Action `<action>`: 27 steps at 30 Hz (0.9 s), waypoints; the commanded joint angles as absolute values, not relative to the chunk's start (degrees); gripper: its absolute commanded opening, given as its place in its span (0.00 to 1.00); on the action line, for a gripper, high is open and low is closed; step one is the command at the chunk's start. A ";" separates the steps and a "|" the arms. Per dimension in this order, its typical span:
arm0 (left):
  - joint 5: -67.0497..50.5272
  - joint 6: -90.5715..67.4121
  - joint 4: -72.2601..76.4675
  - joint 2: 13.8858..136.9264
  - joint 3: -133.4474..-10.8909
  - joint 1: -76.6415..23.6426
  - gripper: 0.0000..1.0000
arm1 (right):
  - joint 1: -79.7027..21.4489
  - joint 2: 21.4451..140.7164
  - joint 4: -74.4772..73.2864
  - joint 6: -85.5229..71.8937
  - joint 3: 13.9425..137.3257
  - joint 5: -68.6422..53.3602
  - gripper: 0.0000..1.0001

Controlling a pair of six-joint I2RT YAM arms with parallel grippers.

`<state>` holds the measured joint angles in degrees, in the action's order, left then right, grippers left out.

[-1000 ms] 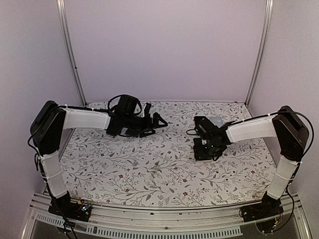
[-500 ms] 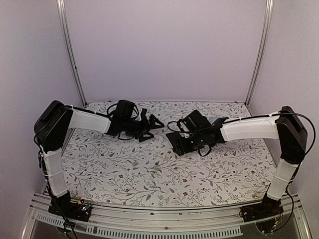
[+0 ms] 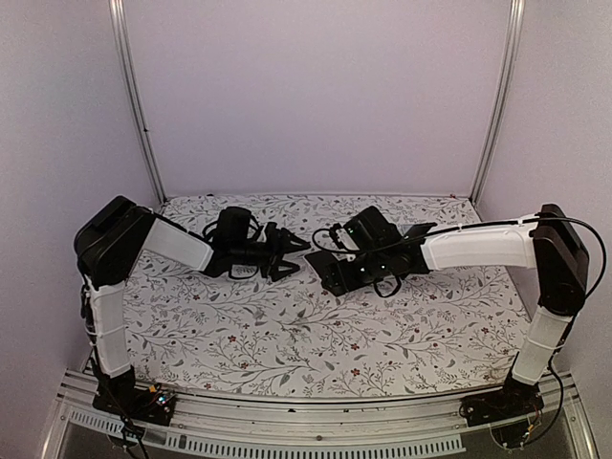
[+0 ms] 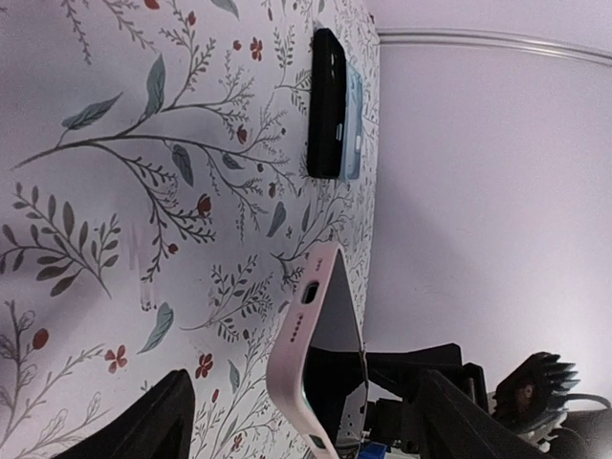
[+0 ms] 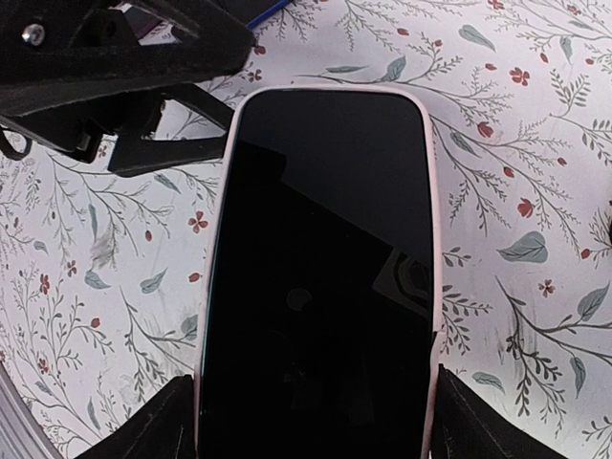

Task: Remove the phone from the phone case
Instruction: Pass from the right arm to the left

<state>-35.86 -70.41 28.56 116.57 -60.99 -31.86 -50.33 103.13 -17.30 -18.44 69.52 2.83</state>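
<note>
The phone (image 5: 320,277), black screen up, sits in a pink phone case (image 5: 433,220). My right gripper (image 5: 316,421) is shut across its width, a finger on each long side, holding it off the table. In the top view the phone (image 3: 333,273) hangs mid-table, its free end pointing left at my left gripper (image 3: 295,251). The left wrist view shows the pink case (image 4: 304,354) edge-on, its port end standing between my left gripper's (image 4: 301,382) fingers. Those fingers are open and apart from the case on both sides.
A second device, black with a pale blue one stacked behind it (image 4: 330,100), lies on the floral tablecloth (image 3: 287,335) near the back wall. Metal frame posts (image 3: 134,96) stand at the back corners.
My right arm has carried the cased phone left to the table's middle, up to the left gripper. The left gripper has shifted slightly nearer and lower, and its fingers have narrowed a little.
</note>
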 commanded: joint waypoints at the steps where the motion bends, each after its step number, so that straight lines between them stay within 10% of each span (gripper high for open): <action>1: -39.27 -76.28 37.82 118.74 -61.22 -32.48 0.79 | -51.37 100.91 -12.91 -17.49 72.57 2.53 0.22; 20: -42.38 -80.53 43.73 120.35 -62.39 -33.45 0.13 | -51.86 99.72 -12.90 -17.45 73.80 2.05 0.23; 27: -43.75 -79.53 44.97 118.64 -63.03 -32.69 0.00 | -51.56 98.56 -12.78 -17.65 74.23 0.57 0.57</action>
<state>-41.04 -81.12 42.81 119.85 -61.54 -32.60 -51.35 102.37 -16.86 -18.44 71.55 2.37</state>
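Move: The phone in its pink case, held by the right hand, has its middle about 6 cm to the left hand's right, 2 cm back and 1 cm higher, its near end already at the open fingers. From the right hand that middle is some 3 cm ahead and 2 cm left, about level. The black case lies about 11 cm ahead and 11 cm right of the right hand, the light-blue case 13 cm ahead and 18 cm right, both some 9 cm down. The left hand eases about 2 cm to the right onto the near end of the phone in its pink case and rises nearly 3 cm, its fingers tipping up some 10 degrees as they close from wide open to almost shut, pinching that end at its corner, front to back. The right hand keeps its grip on the far part of the phone and offers it by drifting about 1.5 cm left and 2 cm up, hardly turning. ##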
